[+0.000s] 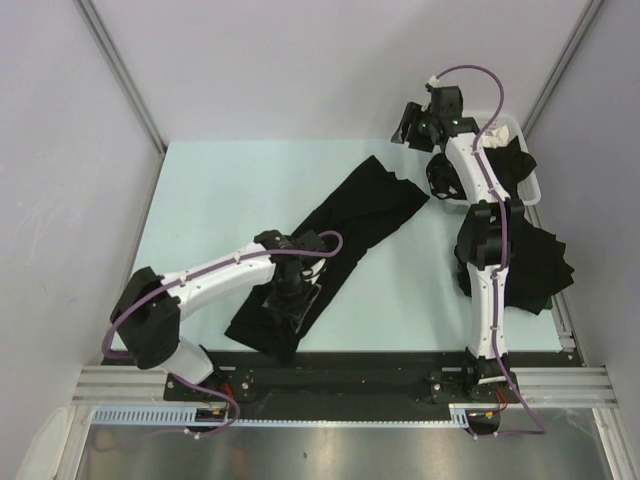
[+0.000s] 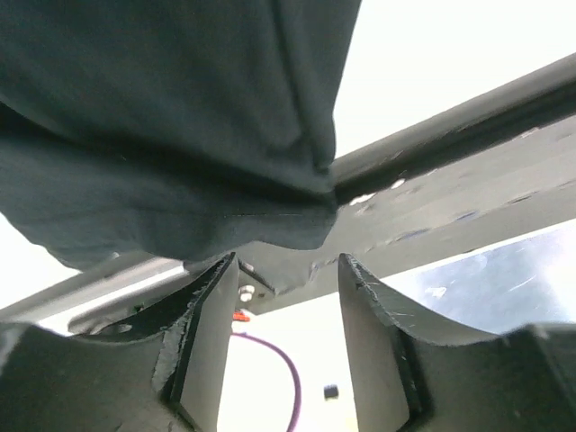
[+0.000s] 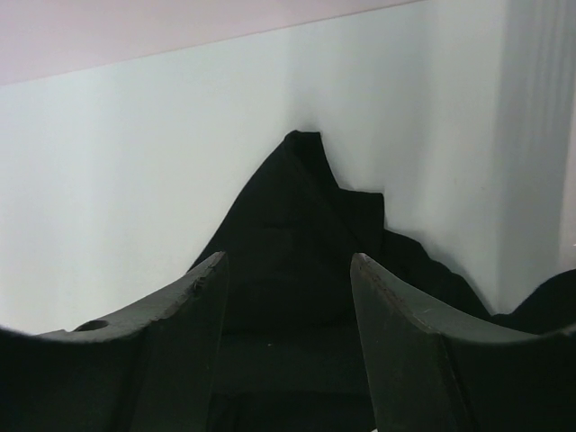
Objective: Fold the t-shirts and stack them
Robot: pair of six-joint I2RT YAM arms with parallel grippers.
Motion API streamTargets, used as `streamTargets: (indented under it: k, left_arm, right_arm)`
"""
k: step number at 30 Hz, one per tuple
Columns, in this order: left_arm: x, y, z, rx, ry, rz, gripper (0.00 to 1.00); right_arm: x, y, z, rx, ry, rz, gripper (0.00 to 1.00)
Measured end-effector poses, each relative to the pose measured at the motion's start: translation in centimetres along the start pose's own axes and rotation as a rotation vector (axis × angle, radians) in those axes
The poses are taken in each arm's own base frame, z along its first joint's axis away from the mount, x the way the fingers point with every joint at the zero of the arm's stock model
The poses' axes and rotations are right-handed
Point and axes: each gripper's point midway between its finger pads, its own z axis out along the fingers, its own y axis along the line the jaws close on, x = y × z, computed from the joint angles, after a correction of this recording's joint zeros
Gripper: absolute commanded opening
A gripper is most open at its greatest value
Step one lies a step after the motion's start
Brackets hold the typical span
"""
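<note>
One black t-shirt lies as a long narrow strip across the pale table, running diagonally from near centre toward the far right. My left gripper hovers over its near end. In the left wrist view that gripper is open with nothing between its fingers, and the dark cloth lies just past the fingertips. My right gripper is raised near the strip's far end. It is open and empty, with the black shirt on the table beyond it.
A white basket at the far right holds more black cloth. A stack of folded shirts lies at the table's right edge beside the right arm. A black base rail runs along the near edge.
</note>
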Motion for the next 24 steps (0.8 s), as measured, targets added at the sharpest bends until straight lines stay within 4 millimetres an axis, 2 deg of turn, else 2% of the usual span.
streamTargets:
  k: [4, 12, 14, 17, 20, 24]
  left_arm:
    - [-3.4, -1.0, -2.1, 0.007, -0.100, 0.009, 0.55]
    - [-11.4, -1.3, -4.3, -0.006, -0.224, -0.046, 0.54]
    - [-14.0, -1.1, -5.8, -0.005, -0.290, -0.067, 0.55]
    - [-17.2, -0.6, -9.3, 0.002, -0.412, -0.100, 0.56]
    - [-19.4, 0.1, -12.3, 0.015, -0.521, -0.132, 0.57]
    - [-20.1, 1.3, -13.3, 0.011, -0.561, -0.174, 0.58]
  right_arm:
    - [1.5, 1.0, 0.6, 0.004, 0.030, -0.048, 0.63]
    - [5.9, 1.6, 3.2, 0.032, 0.123, -0.141, 0.64]
    - [6.8, 1.4, 3.8, 0.041, 0.141, -0.161, 0.64]
    - [7.6, 0.4, 4.6, 0.061, 0.159, -0.188, 0.65]
    - [7.6, -0.7, 5.2, 0.084, 0.160, -0.209, 0.65]
    - [7.1, -2.2, 5.6, 0.105, 0.151, -0.231, 0.65]
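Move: Some 21 cm ahead of the left hand, 6 cm to its right and 5 cm below, lies the middle of the folded t-shirt strip; its near corner is about 6 cm back and 1 cm left. The right hand hovers about 15 cm above the strip's far tip, which sits roughly 7 cm ahead and 4 cm left of it. The white basket stands about 25 cm to the right hand's right, level with it; a dark cloth pile lies 29 cm back and 28 cm right. Leaving the near end of the t-shirt, the open left hand sweeps forward about 20 cm, rising some 12 cm and drifting right, to hang over the strip's middle with its fingers tilting forward. The right hand, also open, sinks about 9 cm towards the strip's far end, swinging left and then part way back right, rolling slightly, still clear of the cloth. ##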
